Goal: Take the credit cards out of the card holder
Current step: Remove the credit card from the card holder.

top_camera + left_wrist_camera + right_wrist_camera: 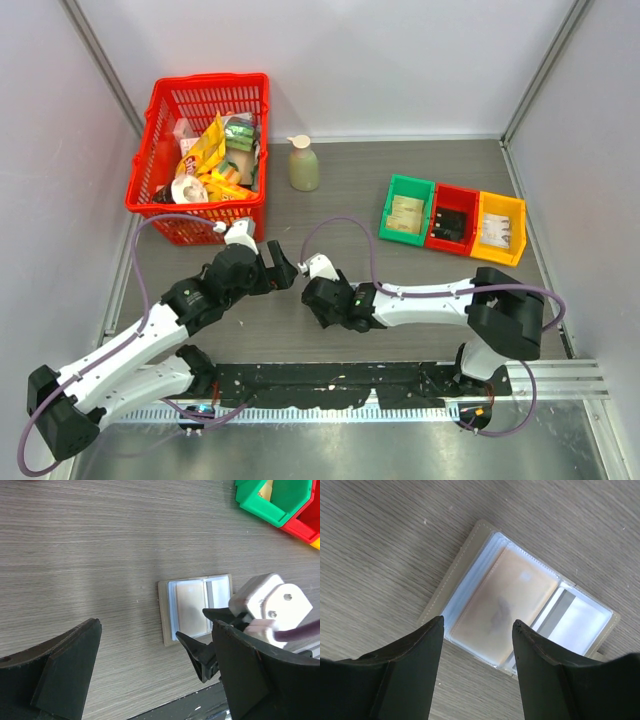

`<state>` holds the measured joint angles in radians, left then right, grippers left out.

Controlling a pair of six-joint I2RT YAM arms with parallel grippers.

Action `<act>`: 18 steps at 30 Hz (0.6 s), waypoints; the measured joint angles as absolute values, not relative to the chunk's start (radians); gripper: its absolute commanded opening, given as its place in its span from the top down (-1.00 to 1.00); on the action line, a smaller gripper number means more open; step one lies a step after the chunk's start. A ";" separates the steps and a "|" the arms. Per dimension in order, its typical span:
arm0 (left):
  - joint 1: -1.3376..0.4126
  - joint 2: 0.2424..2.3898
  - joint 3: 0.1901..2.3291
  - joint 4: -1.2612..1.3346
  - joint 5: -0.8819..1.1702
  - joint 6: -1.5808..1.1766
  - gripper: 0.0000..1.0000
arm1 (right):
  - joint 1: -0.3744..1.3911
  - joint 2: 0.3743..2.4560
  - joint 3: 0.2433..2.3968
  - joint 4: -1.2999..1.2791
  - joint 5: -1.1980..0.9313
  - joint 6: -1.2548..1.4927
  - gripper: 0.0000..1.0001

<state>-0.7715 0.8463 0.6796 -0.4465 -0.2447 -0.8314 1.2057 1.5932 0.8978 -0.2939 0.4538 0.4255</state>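
The card holder (449,576) lies open and flat on the wooden table, with an olive rim and clear bluish sleeves. A pale orange credit card (510,597) shows inside its left sleeve. The right sleeve (577,622) looks light blue and grey. My right gripper (477,622) hovers open just above the holder's near edge, holding nothing. In the left wrist view the holder (165,612) sits ahead, and the right gripper's fingers (202,655) straddle its near right corner. My left gripper (156,625) is wide open beside it, above bare table. In the top view my right gripper hides the holder.
A red basket (200,150) of snack packets stands at the back left, with a small bottle (304,165) next to it. Green (407,212), red (452,218) and yellow (498,228) bins stand in a row at the right. Walls close in on both sides.
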 measured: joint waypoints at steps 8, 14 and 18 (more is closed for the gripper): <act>-0.772 0.854 0.680 -0.445 -0.240 -0.834 -0.90 | 1.209 1.622 0.881 -0.322 0.498 0.459 -0.04; -0.772 0.877 0.680 -0.438 -0.221 -0.835 -0.90 | 1.186 1.582 0.820 -0.271 0.486 0.471 0.14; -0.772 0.896 0.680 -0.432 -0.204 -0.838 -0.90 | 1.129 1.528 0.752 -0.205 0.433 0.472 0.36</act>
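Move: The credit card in the holder's left page has its middle about 3 cm ahead of the right hand, neither left nor right of it, and some 3 cm lower. The open card holder's middle is roughly 3 cm ahead and 2 cm right, with the white card in its right page about 3 cm ahead and 5 cm right. From the left hand the credit card lies about 3 cm back, 11 cm right and 14 cm below. The credit card's page takes the right fingertips: the right hand sinks a couple of centimetres onto it while sliding right, then travels on level to the right across the holder, about 3.5 cm in all, easing slightly forward at the end. The fingers close part-way over the page, dragging it and the holder along. ##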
